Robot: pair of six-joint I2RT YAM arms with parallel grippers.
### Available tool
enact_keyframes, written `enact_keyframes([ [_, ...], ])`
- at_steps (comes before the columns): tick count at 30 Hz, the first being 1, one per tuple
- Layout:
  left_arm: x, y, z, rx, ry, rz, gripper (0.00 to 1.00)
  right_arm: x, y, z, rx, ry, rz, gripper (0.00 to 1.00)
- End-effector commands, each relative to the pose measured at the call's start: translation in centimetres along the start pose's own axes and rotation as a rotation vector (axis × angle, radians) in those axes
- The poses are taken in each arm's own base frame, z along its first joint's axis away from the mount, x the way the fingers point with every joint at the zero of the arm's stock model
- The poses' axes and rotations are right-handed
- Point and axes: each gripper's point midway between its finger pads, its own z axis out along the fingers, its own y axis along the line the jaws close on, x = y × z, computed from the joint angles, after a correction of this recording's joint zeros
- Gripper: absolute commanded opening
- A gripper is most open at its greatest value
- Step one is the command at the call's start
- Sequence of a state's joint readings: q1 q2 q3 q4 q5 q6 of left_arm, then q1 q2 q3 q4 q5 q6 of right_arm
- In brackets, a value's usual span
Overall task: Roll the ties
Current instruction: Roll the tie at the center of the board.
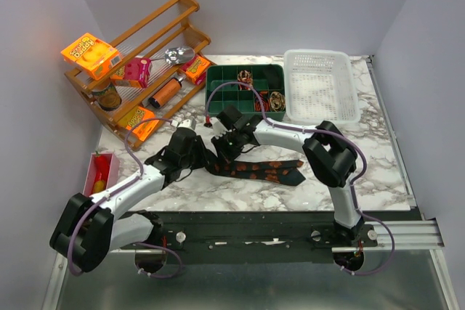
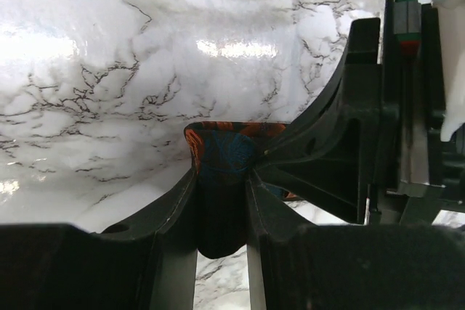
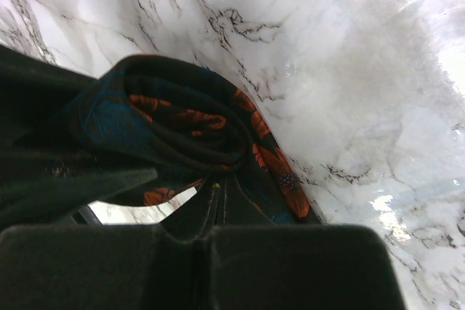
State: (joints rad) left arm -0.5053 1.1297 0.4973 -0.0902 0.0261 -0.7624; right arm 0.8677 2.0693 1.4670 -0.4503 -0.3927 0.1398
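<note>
A dark tie (image 1: 265, 170) with orange-red blotches lies along the marble table (image 1: 363, 165), its wide end to the right. Its left end is partly rolled into a loose coil (image 3: 182, 117). My left gripper (image 1: 202, 160) is shut on the tie's fabric (image 2: 221, 194), which bulges between its fingers (image 2: 258, 201). My right gripper (image 1: 220, 152) meets it from the far side and is shut on the tie at the coil's edge (image 3: 218, 188). The two grippers almost touch, and the right one's body (image 2: 363, 143) fills the left wrist view's right side. Rolled ties (image 1: 246, 76) sit in a green divided tray (image 1: 218, 81).
A white plastic basket (image 1: 321, 85) stands right of the green tray. A wooden rack (image 1: 138, 56) with orange snack packets (image 1: 90, 54), a can and a bottle stands at the back left. A red bin (image 1: 102, 172) sits at the table's left edge.
</note>
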Motion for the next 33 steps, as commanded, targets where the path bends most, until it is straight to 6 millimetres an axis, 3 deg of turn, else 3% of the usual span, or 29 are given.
enact_keyframes([
  [1, -0.8, -0.5, -0.3, -0.065, -0.045, 0.037, 0.22, -1.5, 1.3, 0.9, -0.054, -0.036, 0.010, 0.02],
  [13, -1.0, -1.3, -0.8, -0.124, -0.082, 0.073, 0.19, -1.4, 2.0, 1.0, -0.085, -0.056, 0.055, 0.02],
  [21, -1.8, 1.2, -2.5, -0.293, -0.071, 0.145, 0.17, -2.7, 2.3, -1.5, -0.046, -0.120, 0.061, 0.02],
  [25, -2.1, 2.8, -3.7, -0.388, -0.065, 0.182, 0.17, -3.7, 2.3, -3.8, -0.025, -0.173, 0.065, 0.02],
  [33, -2.4, 5.3, -4.9, -0.549, -0.062, 0.238, 0.18, -3.1, -0.3, -5.9, 0.047, -0.201, 0.103, 0.02],
])
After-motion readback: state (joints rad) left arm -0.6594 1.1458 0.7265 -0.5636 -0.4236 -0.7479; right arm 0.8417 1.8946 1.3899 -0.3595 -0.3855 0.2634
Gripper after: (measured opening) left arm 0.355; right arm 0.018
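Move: The left hand already grips the rolled end of the tie, the roll lying about 1 cm to the right of and 1 cm below its hand point. From the right hand's shut fingers the roll is some 3 cm to the left and 1 cm ahead, about level. The tie's free ends trail on the board, around 20 cm to the right hand's right, 4 cm back and 2 cm below. The green organizer stands roughly 20 cm ahead of the right hand and 6 cm to its right. Leftward, after a small nudge right and up, the left hand carries the pinched roll about 5 cm, rising 2 cm and turning some 25 degrees so its left side lifts. The right hand's shut fingertips first ease 1.5 cm left against the tie beside the roll, then come free and climb about 6 cm, slipping back right and slightly forward. ##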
